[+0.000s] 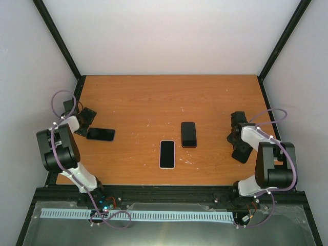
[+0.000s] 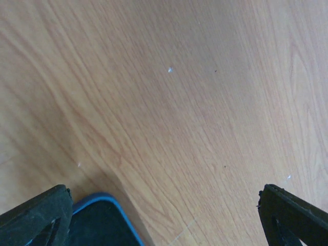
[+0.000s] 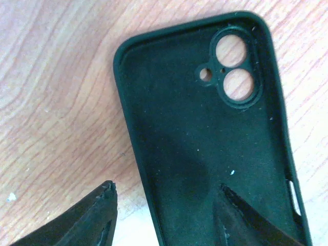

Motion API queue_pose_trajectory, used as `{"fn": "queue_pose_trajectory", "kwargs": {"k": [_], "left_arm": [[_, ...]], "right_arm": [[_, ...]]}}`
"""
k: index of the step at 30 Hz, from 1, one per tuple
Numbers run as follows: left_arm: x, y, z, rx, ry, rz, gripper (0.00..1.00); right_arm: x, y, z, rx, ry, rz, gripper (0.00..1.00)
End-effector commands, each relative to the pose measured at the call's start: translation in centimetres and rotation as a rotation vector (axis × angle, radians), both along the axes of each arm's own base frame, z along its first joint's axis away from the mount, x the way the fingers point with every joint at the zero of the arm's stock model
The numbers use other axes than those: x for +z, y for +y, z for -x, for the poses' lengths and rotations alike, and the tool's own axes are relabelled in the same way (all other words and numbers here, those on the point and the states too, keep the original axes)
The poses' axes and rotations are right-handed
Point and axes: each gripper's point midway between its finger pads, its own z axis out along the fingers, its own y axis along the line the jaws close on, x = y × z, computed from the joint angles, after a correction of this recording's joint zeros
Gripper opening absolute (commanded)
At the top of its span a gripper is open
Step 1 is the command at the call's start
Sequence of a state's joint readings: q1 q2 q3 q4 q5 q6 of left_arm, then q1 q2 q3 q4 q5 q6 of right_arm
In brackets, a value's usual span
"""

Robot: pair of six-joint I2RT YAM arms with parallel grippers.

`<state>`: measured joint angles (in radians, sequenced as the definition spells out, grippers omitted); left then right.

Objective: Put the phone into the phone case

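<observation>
A dark green phone case [image 3: 205, 138] lies inside up on the wooden table, camera holes at its far end and nothing in it. In the top view the phone case [image 1: 188, 134] is right of centre. A phone [image 1: 167, 154] with a pale rim and dark screen lies flat well left of it. My right gripper [image 3: 168, 189] is open, and in its wrist view the jaws stand either side of the case's long left edge. From above, the right gripper [image 1: 234, 137] sits over the case. My left gripper [image 2: 164, 197] is wide open over bare wood.
A dark slab with a blue rim [image 2: 97, 220] lies by my left gripper's left finger. In the top view the slab [image 1: 100, 134] is at the table's left side, next to the left gripper [image 1: 84, 119]. Black frame posts stand at the table's back corners.
</observation>
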<state>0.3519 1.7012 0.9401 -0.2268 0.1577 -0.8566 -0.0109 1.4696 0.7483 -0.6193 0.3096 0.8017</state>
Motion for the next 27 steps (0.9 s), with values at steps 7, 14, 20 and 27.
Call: {"fn": "queue_pose_trajectory", "kwargs": {"k": [7, 14, 20, 27], "left_arm": [[2.5, -0.6, 3.8, 0.161, 0.081, 0.072, 0.99], [1.7, -2.1, 5.5, 0.213, 0.147, 0.178, 0.99], [0.2, -4.0, 5.7, 0.167, 0.236, 0.282, 0.99], [-0.2, -4.9, 4.9, 0.134, 0.237, 0.303, 0.98]], "right_arm": [[-1.2, 2.3, -1.1, 0.106, -0.060, -0.125, 0.07], [0.9, 4.8, -2.2, 0.208, -0.177, -0.232, 0.03], [4.2, 9.0, -3.5, 0.370, -0.284, -0.296, 0.03], [8.2, 16.1, -3.4, 0.542, -0.361, -0.407, 0.03]]}}
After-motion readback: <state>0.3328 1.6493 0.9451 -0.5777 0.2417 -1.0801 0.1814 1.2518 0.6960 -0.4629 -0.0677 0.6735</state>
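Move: The black phone case lies right under the right hand, its middle about 2 cm to the right, 1 cm back and 2 cm below, with its left long edge between the fingers. The middle phone is some 27 cm left of that hand and 5 cm ahead, the white-cased phone about 38 cm left and 5 cm back. The blue-rimmed phone's middle sits roughly 6 cm back, 6 cm right and 4 cm below the left hand, nothing else near it. The black case gets pinched by its left long rim: the right hand sinks about 1 cm, shuts, then sweeps left some 12 cm while rising about 6, turning counter-clockwise and tilting. The left hand, wide open, draws back 6 cm and right over the blue-rimmed phone, rising slightly then sinking, fingers tipping steeper until they straddle its left part. ##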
